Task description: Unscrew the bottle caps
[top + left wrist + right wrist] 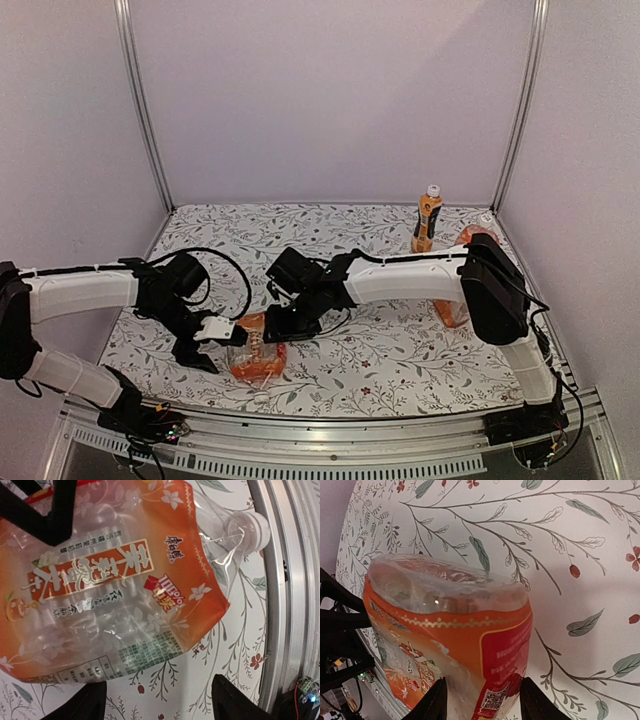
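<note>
A squat clear bottle (258, 362) with an orange label lies on its side on the floral table near the front edge. Its white cap (252, 530) points toward the front rail. My right gripper (480, 692) is shut on this bottle (445, 630) at its base end, one finger on each side of the body. My left gripper (157, 692) hovers open beside the bottle (110, 590), with only tablecloth between its fingers. In the top view the left gripper (218, 340) is at the bottle's left and the right gripper (268, 322) just behind it.
A taller slim bottle (428, 218) with a white cap (433, 189) stands upright at the back right. Two more orange bottles (452, 312) lie partly hidden behind the right arm. The metal front rail (287, 605) runs right next to the lying bottle's cap.
</note>
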{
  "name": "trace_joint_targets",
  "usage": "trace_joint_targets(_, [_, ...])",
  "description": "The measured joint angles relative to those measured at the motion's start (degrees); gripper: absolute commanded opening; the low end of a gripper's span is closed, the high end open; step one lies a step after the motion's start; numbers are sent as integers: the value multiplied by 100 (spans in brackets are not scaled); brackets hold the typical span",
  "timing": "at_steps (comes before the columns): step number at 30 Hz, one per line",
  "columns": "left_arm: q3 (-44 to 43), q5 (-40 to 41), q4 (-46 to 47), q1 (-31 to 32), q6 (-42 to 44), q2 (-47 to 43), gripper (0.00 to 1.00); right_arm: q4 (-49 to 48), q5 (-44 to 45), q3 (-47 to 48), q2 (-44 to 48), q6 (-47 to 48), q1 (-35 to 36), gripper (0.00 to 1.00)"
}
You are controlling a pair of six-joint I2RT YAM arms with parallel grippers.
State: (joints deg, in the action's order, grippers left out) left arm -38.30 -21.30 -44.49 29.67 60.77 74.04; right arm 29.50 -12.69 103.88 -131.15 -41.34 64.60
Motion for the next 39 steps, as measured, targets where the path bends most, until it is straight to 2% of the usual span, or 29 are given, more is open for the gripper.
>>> trace_joint_targets(3, [-46,57,11,326,-291,105,73,136,-24,2,-17,-26,-15,19])
trace_joint_targets(9, [-103,236,-33,557,-704,175,76,103,-101,-63,109,-7,-57,0])
trace_joint_targets(14, [-638,463,-487,636,-793,144,79,17,-317,-302,254,131,-208,0])
trace_joint_targets(18, [-1401,789,-1270,645,-726,-111,83,50,-647,-404,350,267,-398,0])
trace_joint_targets(22, [-2142,1043,-2166,647,-225,-833,99,133,-1095,-479,592,378,-603,0])
trace_joint_targets(24, [-2299,1091,-2275,660,251,-1558,100,160,-1285,-483,778,411,-664,0])
trace_joint_targets(26, [-2249,1134,-2083,739,763,-2310,100,160,-1456,-483,994,417,-704,0])
trace_joint_targets(28, [-1888,1246,-1416,933,1322,-3071,100,133,-1650,-479,1215,404,-699,0])
trace_joint_targets(30, [-1416,1300,-863,1097,1801,-3434,99,76,-1797,-472,1366,358,-686,0])
trace_joint_targets(33, [-752,1333,-190,1257,2422,-3475,99,-79,-1974,-472,1537,229,-664,0])
trace_joint_targets(39, [-26,1342,1058,1425,3047,-3460,100,-262,-2083,-472,1698,9,-586,0])
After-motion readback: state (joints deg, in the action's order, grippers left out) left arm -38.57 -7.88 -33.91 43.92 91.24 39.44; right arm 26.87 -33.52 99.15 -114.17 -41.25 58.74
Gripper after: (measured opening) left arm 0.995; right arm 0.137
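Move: The orange-labelled bottle lies on its side between the hands, neck towards the robot, its middle about 5 cm left and 4 cm back of the right hand, near its height. Its cap is some 14 cm back and 4 cm left of that hand, the table's near edge about 3 cm behind the cap. From the left hand the bottle's middle is roughly 9 cm right and 1 cm ahead, about level in height. The bottle's right side by its base is pinched as the right fingers close from half open to nearly shut; keeping that hold, the right hand eases a few centimetres to its right, then lifts about 15 cm, rolling some 20 degrees, left side up. The left hand rises about as far beside the bottle, first a little higher, then sinking back as it shifts right towards the bottle, fingers opening wide and swinging from downward to right-and-forward. ##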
